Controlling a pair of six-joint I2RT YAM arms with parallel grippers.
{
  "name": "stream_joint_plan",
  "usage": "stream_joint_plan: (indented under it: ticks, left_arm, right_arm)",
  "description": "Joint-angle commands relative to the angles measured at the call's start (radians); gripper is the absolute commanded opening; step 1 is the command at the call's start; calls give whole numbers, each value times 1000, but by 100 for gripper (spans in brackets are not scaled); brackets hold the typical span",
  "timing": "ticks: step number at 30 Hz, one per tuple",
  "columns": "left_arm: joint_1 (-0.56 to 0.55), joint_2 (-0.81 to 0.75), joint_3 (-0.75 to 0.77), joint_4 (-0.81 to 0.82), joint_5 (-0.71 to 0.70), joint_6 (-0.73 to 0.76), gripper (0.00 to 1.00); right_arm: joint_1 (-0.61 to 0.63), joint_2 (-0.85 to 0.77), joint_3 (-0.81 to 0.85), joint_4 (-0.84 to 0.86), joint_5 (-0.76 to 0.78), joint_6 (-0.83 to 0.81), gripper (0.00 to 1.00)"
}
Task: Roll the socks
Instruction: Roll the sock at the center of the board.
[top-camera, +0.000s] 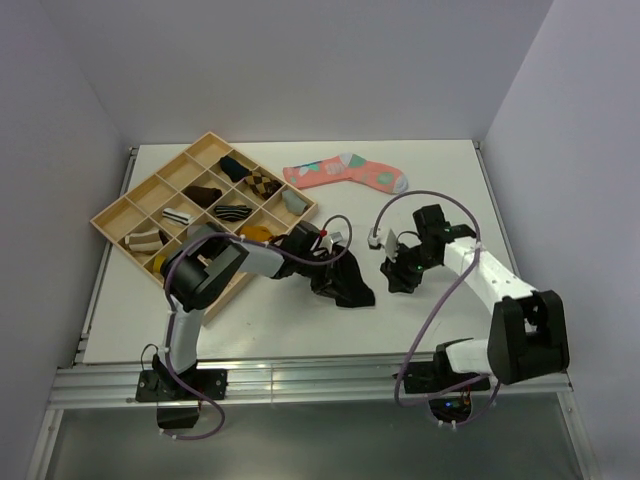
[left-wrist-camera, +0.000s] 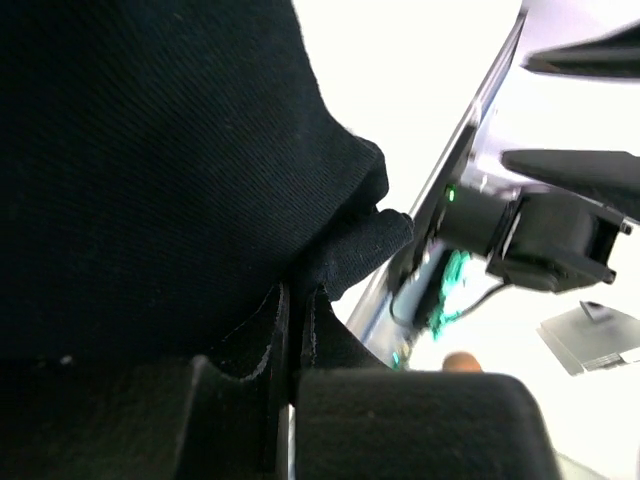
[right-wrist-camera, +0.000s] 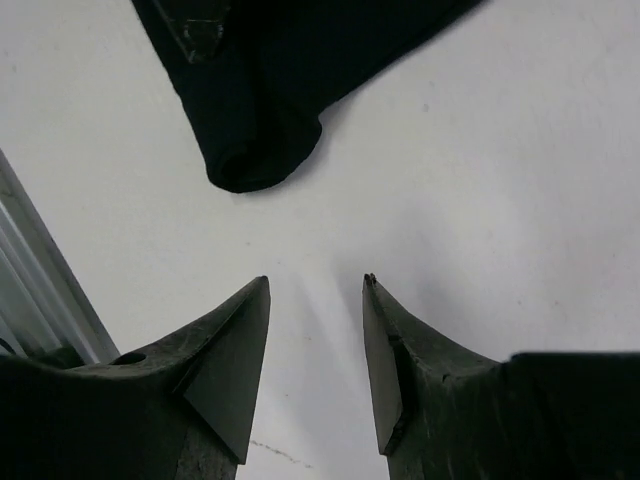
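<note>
The black sock (top-camera: 350, 288) lies crumpled on the white table in front of the arms. My left gripper (top-camera: 328, 270) is down on its left end. In the left wrist view the sock (left-wrist-camera: 150, 170) fills the left of the frame, and the gripper (left-wrist-camera: 296, 305) is shut with a fold of black fabric pinched between the fingers. My right gripper (top-camera: 393, 274) is open and empty just right of the sock. In the right wrist view its tips (right-wrist-camera: 315, 285) hover over bare table, and the sock's rounded end (right-wrist-camera: 255, 150) lies a short way ahead. A mustard-yellow patch (top-camera: 255, 234) shows behind my left arm, mostly hidden.
A wooden compartment tray (top-camera: 118, 213) with several small sock bundles sits at the back left. A coral sock with a coloured pattern (top-camera: 345, 172) lies at the back centre. The table's front metal rail (top-camera: 300, 378) runs by the arm bases.
</note>
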Motion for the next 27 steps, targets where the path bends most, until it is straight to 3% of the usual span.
stream_joint_plan:
  ticks: [1,6,12,27]
  left_arm:
    - [2,50,30,-257,74,90,0]
    - [2,54,58,-347,65,124,0]
    - [2,42,21,-292,66,87,0]
    - [2,53,12,-276,94,93,0]
  right_arm:
    - [50,-115,-52,3,-52,-140,50]
    - [214,-231,-166,91,-34,-174,54]
    - [400,-248,-228,190,17,-146,55]
    - [601,-209,-288,327,158,-109,53]
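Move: The black sock is already pinched in the left fingers, its middle about 2 cm ahead of that hand and 3 cm to its right, nearly level. From the right hand the sock's middle lies some 12 cm to the left, level front to back and about 5 cm below. The pink sock is roughly 32 cm ahead of the left hand and 3 cm to its right; the sock tray's middle sits about 15 cm ahead and 36 cm left of the left hand. The black sock, still pinched in the shut left fingers, is drawn back about 3.5 cm and slightly left, with a small wrist tilt. Meanwhile the open right hand swings back and left around 12 cm towards the sock's near end, rising a touch before sinking a little, and turns some 35 degrees counter-clockwise. Its fingers stay about half open, close over that end. ##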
